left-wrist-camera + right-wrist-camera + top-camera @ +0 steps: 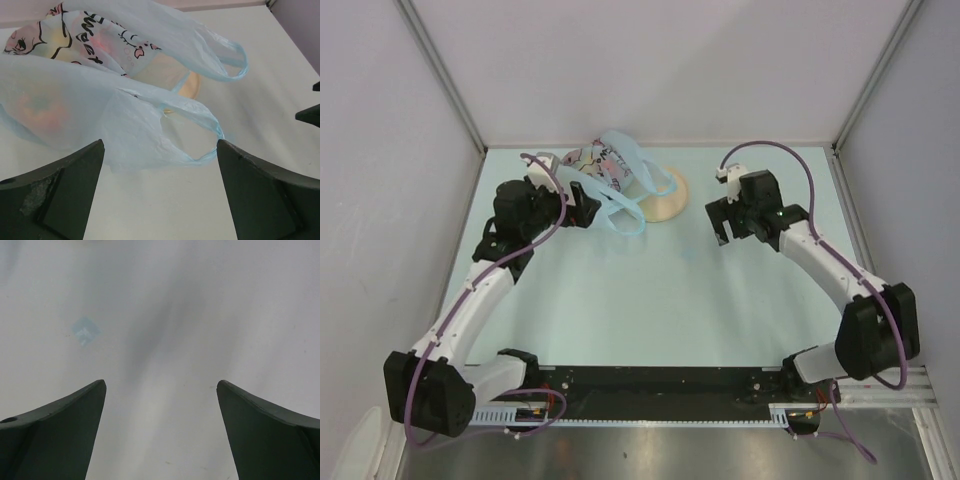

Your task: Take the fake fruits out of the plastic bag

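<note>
The light blue plastic bag (616, 180) lies crumpled at the back of the table, its loop handles spread toward the front. In the left wrist view the bag (100, 100) fills the upper frame, with its white printed patch (85, 35) at the top. The fake fruits show only as blurred orange and yellow shapes (42, 107) through the plastic. My left gripper (588, 208) is open and empty, just short of the bag's near handle (200, 150). My right gripper (718, 226) is open and empty over bare table, right of the bag.
A round tan plate (668, 196) lies partly under the bag's right side; it shows behind the plastic in the left wrist view (192, 85). Grey walls close the table at the back and sides. A small pale blue mark (85, 331) is on the table under the right gripper.
</note>
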Available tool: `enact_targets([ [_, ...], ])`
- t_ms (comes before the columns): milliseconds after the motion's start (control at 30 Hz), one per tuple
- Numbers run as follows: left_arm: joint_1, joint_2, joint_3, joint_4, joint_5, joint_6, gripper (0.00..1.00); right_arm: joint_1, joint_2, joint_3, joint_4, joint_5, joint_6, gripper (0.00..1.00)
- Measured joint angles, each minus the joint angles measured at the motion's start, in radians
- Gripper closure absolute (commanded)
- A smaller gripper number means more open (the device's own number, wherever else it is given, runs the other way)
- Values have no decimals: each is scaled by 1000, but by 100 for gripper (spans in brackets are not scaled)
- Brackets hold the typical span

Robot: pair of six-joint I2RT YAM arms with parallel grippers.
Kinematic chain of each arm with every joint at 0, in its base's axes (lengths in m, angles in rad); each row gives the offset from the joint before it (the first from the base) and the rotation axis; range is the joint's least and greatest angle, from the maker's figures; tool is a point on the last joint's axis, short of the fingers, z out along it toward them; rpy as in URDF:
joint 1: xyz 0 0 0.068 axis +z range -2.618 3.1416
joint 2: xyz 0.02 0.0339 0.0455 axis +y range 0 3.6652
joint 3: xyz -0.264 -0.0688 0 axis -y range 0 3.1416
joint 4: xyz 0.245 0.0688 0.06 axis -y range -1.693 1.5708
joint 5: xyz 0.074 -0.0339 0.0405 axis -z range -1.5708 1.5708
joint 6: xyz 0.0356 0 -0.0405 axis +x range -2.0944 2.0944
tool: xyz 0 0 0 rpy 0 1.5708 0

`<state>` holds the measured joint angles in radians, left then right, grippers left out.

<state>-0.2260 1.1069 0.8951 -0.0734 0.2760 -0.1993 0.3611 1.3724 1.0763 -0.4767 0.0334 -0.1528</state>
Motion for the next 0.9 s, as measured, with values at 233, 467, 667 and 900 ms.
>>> enact_targets([
  [233, 42, -16, 0, 15, 8, 6, 1, -24, 254, 201, 65, -33, 24, 16],
  [467, 43, -15, 0, 27, 8, -18, 1, -69, 517, 451, 134, 8, 82, 23],
  [667, 43, -14, 0, 25, 18, -48, 2, -43, 707, 624, 177, 39, 62, 79],
  [900, 43, -6, 0, 25, 19, -55, 2, 5, 831, 763, 206, 1, 23, 91],
])
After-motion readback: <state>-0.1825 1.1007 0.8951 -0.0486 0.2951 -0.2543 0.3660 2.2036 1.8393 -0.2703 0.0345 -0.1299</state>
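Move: The free right hand goes for the bag's far handle loop, whose tip lies about 25 cm ahead of it, some 13 cm to its left and 11 cm lower. The plate's middle is about 24 cm ahead and 17 cm left, the near handle loop some 12 cm ahead and 18 cm left, and the fruit-filled part of the bag about 32 cm ahead and 29 cm left. From the left hand, the far loop's tip is about 25 cm ahead, 21 cm right and 20 cm below. The right hand sweeps quickly forward over the bare table, about 22 cm, straight ahead for the most part at first and then bearing left some 9 cm towards the bag's far handle loop, while it sinks about 4 cm. Late in the reach its wide-open fingers close on empty air to nearly shut, still pointing forward and down, and it ends above the table beside the plate's right rim, just short of the loop and touching nothing. ##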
